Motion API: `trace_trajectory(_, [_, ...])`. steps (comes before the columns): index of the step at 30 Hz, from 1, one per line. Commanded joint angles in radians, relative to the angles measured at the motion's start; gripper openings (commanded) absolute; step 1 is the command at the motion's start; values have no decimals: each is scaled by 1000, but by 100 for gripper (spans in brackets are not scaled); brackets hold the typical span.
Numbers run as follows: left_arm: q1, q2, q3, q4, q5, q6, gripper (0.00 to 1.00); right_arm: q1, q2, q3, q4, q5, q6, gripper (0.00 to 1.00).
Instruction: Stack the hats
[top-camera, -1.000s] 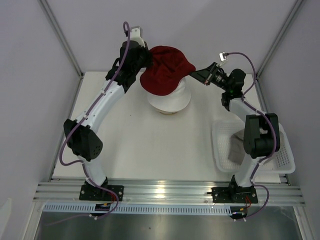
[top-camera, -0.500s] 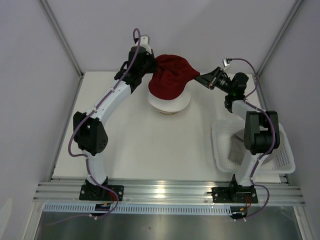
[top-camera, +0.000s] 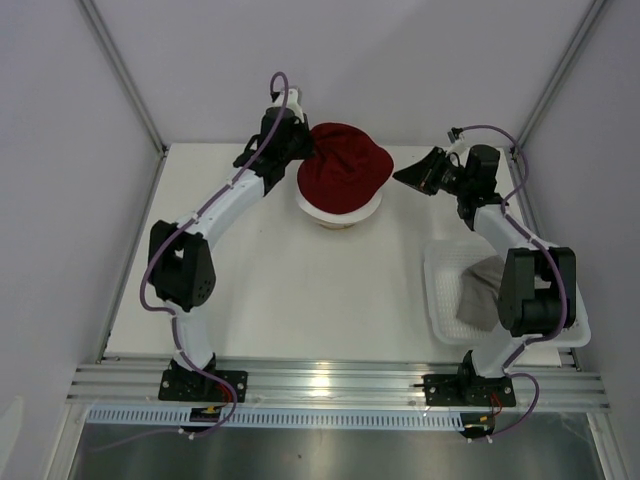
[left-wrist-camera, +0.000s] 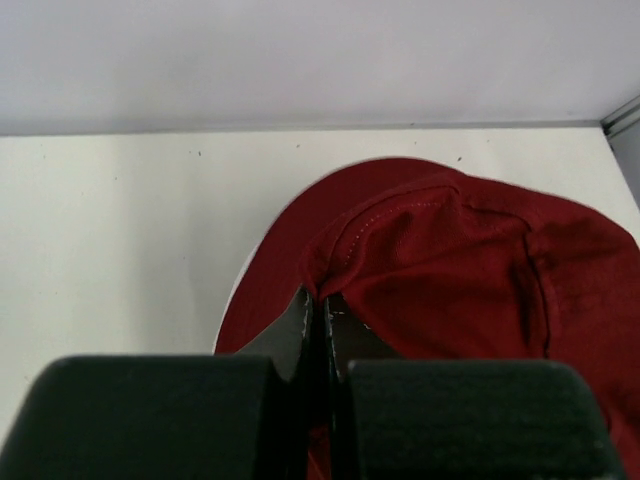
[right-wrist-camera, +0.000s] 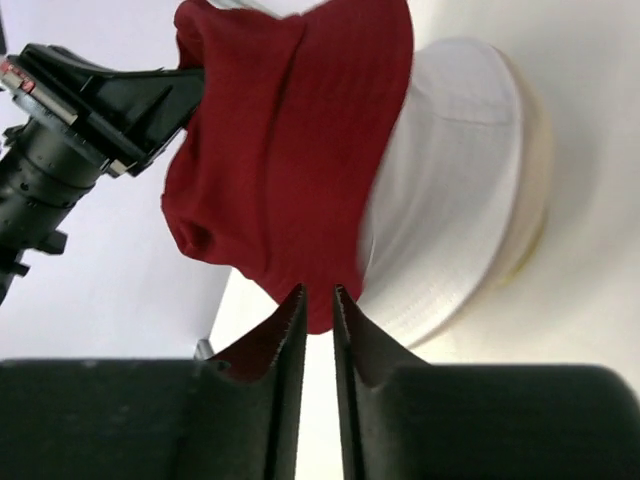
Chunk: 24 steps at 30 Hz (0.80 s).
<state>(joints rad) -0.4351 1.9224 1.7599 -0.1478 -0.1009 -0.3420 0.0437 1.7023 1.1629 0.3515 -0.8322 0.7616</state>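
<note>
The dark red hat lies draped over the cream-white hat at the back middle of the table. My left gripper is at the red hat's left side, shut on a fold of its fabric; the pinch shows at the left gripper. My right gripper hangs just right of the hats, its jaws a narrow gap apart with nothing between them. In the right wrist view the right gripper points at the red hat and the white hat. The grey hat lies in the basket.
A white mesh basket stands at the right, beside the right arm. A pale yellowish edge shows under the white hat. Grey walls and frame posts close in the table at the back and sides.
The right gripper has let go of the red hat's brim and drawn back to the right. The red hat has sunk lower onto the white hat, with the left gripper still holding it.
</note>
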Motion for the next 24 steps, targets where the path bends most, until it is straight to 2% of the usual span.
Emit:
trace_trajectory(1, [6, -51, -37, 53, 1, 27, 1, 7, -69, 23, -207, 85, -149, 22])
trace_trajectory(6, [4, -57, -42, 40, 13, 31, 7, 16, -14, 21, -212, 87, -166, 31])
trace_trajectory(7, [4, -65, -40, 37, 32, 31, 13, 16, -6, 21, -204, 85, -162, 32])
trace_trajectory(9, [4, -75, -42, 31, 52, 25, 28, 16, 2, 18, -171, 96, -148, 43])
trace_trajectory(10, [4, -91, -42, 25, 73, 21, 42, 16, 3, 18, -148, 105, -140, 48])
trace_trajectory(11, [4, -100, -45, 19, 79, 15, 48, 15, 5, 20, -138, 126, -134, 64])
trace_trajectory(12, [4, -111, -48, 11, 81, -8, 59, 10, 3, 23, -126, 133, -107, 69])
trace_trajectory(14, [4, -149, -63, -19, 72, -38, 63, 1, -7, 15, -56, 153, -59, 75])
trace_trajectory(18, [9, -230, -137, -10, 44, -148, 77, -7, -32, -55, 157, 183, 97, 84])
trace_trajectory(19, [10, -244, -149, -13, 35, -175, 83, -1, -29, -60, 240, 185, 152, 85])
trace_trajectory(22, [38, -299, -227, 0, 4, -316, 85, 13, 16, -45, 314, 214, 226, 85])
trace_trajectory(24, [84, -332, -342, 54, 64, -421, 84, 28, 74, -34, 354, 232, 274, 81])
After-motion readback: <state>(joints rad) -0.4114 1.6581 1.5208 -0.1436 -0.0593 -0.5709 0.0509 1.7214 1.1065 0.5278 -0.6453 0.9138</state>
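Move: The left fingers still pinch the far-left brim of the red hat, whose middle lies about 8 cm to the hand's right, 4 cm back and 4 cm lower. From the right hand, the red hat's middle is some 12 cm left, 1 cm ahead and 2 cm below. The white hat underneath sits roughly 6 cm right of the left hand, 7 cm back and 10 cm down. Left releases the red hat, drawing back about 6 cm and rising; right opens wide, dipping then rising. ##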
